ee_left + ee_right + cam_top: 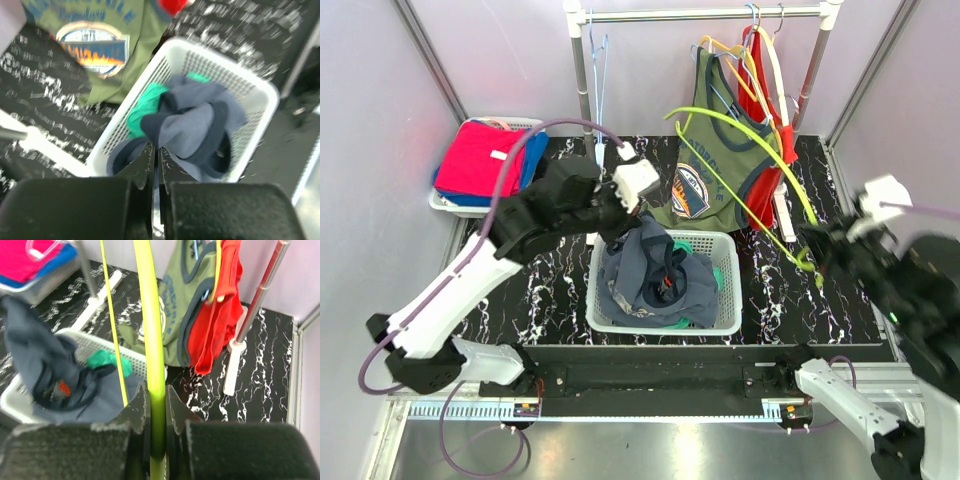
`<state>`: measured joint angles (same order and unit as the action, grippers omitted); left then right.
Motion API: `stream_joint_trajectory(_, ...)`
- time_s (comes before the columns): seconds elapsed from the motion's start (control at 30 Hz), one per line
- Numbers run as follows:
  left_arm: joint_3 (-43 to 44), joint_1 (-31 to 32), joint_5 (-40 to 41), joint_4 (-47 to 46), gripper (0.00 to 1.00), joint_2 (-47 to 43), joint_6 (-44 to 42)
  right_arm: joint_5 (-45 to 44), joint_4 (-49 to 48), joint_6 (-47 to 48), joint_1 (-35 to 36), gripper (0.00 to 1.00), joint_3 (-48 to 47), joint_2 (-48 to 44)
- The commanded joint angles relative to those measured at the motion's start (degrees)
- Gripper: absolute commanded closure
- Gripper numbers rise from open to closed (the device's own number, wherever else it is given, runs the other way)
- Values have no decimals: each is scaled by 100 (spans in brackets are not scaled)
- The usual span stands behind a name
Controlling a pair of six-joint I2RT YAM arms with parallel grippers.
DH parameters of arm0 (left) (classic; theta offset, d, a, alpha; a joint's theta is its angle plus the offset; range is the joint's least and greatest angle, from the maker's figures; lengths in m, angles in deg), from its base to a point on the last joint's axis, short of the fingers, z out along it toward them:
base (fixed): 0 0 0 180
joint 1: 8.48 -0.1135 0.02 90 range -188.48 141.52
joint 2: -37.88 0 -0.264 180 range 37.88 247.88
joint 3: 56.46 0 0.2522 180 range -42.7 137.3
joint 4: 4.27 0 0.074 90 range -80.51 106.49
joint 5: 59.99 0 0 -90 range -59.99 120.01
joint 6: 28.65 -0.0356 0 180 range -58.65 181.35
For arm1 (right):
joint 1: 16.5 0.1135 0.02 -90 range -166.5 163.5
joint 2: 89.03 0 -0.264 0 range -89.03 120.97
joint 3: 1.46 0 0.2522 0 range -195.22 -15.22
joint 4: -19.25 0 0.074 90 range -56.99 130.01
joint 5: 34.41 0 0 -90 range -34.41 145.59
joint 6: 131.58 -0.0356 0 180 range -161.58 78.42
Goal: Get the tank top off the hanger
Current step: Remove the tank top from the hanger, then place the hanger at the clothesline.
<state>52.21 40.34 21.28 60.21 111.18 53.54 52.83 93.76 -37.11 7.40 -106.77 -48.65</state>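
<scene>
The grey-blue tank top (650, 265) hangs from my left gripper (632, 208), which is shut on a fold of it above the white basket (732, 300). Its lower part lies bunched inside the basket. In the left wrist view the closed fingertips pinch the tank top (195, 125) at its upper edge. To the right, my right gripper (810, 248) is shut on the lime-green hanger (790, 178), which slants up and left over the table, bare of cloth. The right wrist view shows the hanger (150, 315) clamped between the jaws and the tank top (35, 355) apart from it on the left.
A clothes rack (710, 14) at the back holds an olive printed top (715, 160) and a red garment (765, 190) on other hangers. A green cloth (142, 107) lies in the central basket. A second basket (445, 200) with pink and blue clothes sits back left.
</scene>
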Motion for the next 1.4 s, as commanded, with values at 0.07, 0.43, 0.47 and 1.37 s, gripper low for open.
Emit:
stream_joint_trajectory(0.07, -340, 31, 444, 70, 100, 247, -791, -383, -1424, -218, -17, 100, -469, 1023)
stream_joint_trajectory(0.43, -2460, -21, 821, -879, 100, 202, -1003, -84, -2287, -420, -17, 100, -803, 2447)
stream_joint_trajectory(0.47, -2512, -21, 742, -906, 100, 255, -1046, -110, -2296, -421, -17, 100, -838, 2518)
stream_joint_trajectory(1.37, -2297, -13, 338, -1057, 1, 177, -862, -944, -2094, 133, 765, 100, -2902, 4697)
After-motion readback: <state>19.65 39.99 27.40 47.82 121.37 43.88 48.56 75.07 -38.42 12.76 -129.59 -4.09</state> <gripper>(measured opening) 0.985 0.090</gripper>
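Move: Below the left hand, which holds the dark grey tank top by a gathered end, the white basket's middle lies some 30 cm down, about 5 cm ahead and 7 cm to the right; the green cloth in it is roughly 11 cm ahead and 10 cm right. From the right hand with the bare lime hanger, the rail's empty left half is about 43 cm ahead, 28 cm left and 8 cm above; the olive tank top hangs 36 cm ahead, 11 cm left, 16 cm lower. Lowering the grey tank top into the basket, the left hand sinks about 28 cm, its fingers tipping some 30 degrees steeper, then opens wide to let go and starts back up by a few centimetres. Meanwhile the right hand keeps its grip on the lime hanger's end and carries it forward roughly 22 cm and left about 12, towards the rail, the last bit mostly leftward. ##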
